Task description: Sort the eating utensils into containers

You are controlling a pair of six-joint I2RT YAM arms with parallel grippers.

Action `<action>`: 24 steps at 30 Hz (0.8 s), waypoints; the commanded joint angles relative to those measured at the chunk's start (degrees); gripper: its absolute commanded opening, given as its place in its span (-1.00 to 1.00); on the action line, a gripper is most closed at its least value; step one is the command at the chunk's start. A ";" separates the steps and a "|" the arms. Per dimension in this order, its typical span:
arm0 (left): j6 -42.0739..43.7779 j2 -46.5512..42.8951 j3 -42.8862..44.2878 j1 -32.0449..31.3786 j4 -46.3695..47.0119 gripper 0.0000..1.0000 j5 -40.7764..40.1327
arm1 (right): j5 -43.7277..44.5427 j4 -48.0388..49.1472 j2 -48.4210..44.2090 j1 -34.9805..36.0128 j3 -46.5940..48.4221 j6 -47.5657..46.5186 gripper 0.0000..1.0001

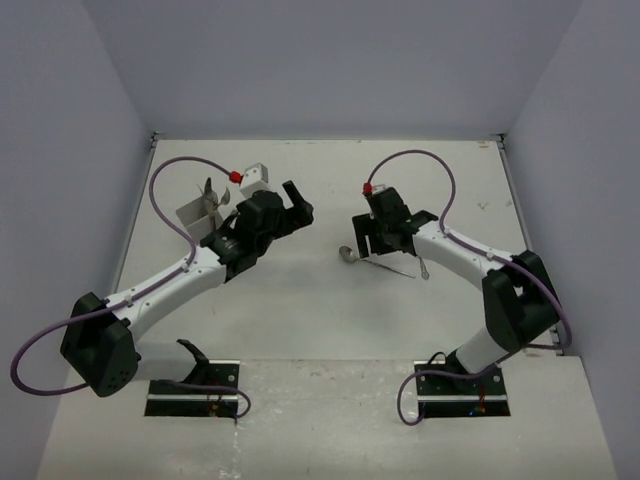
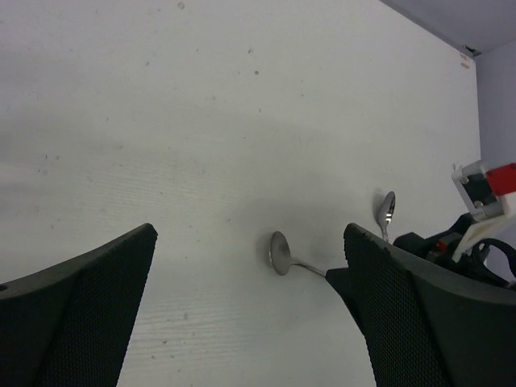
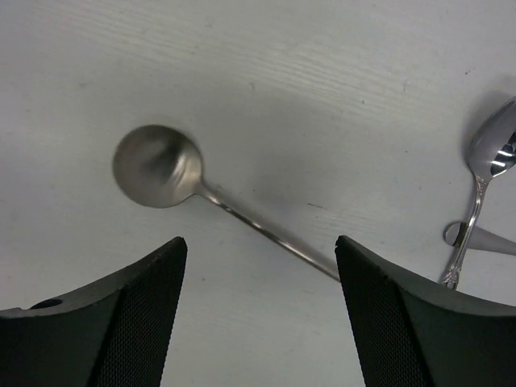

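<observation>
A round-bowled spoon (image 3: 157, 165) lies on the white table, its thin handle running down-right until my right finger hides its end. My right gripper (image 3: 260, 242) stands open just over that handle and holds nothing. From above, the same spoon (image 1: 346, 253) lies just in front of the right gripper (image 1: 362, 238). A second spoon (image 3: 492, 153) and another utensil's end (image 3: 476, 236) lie to the right. The light grey container (image 1: 195, 212) at back left holds several utensils (image 1: 212, 192). My left gripper (image 1: 297, 205) is open and empty beside it, facing the round-bowled spoon (image 2: 280, 252).
The second spoon (image 2: 388, 211) also shows in the left wrist view, next to the right arm's wrist (image 2: 484, 242). Grey walls close the table on three sides. Purple cables loop over both arms (image 1: 170, 190).
</observation>
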 commanded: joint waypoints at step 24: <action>6.49 -0.12 -3.00 3.30 2.08 1.00 2.62 | -5.05 -13.59 15.64 -5.60 7.88 -14.98 -0.32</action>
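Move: The long spoon lies below the right hand, its middle about 5 cm to the right, 2 cm back and 7 cm down, the bowl end pointing left. The small spoon lies about 12 cm to the right of the hand and 1 cm ahead; the third spoon, crossing it, is some 18 cm right and 1 cm ahead, both about 7 cm down. From the left hand, the long spoon's middle is roughly 17 cm right, 1 cm back and 19 cm lower. The right fingers come down astride the long spoon's handle near its middle and begin to close on it, still not shut. The hand sinks about 7 cm while shifting some 5 cm right, then eases slightly back, its fingers tipping nearly 20 degrees towards upright. The open left hand lowers a couple of centimetres, away from the spoons. ##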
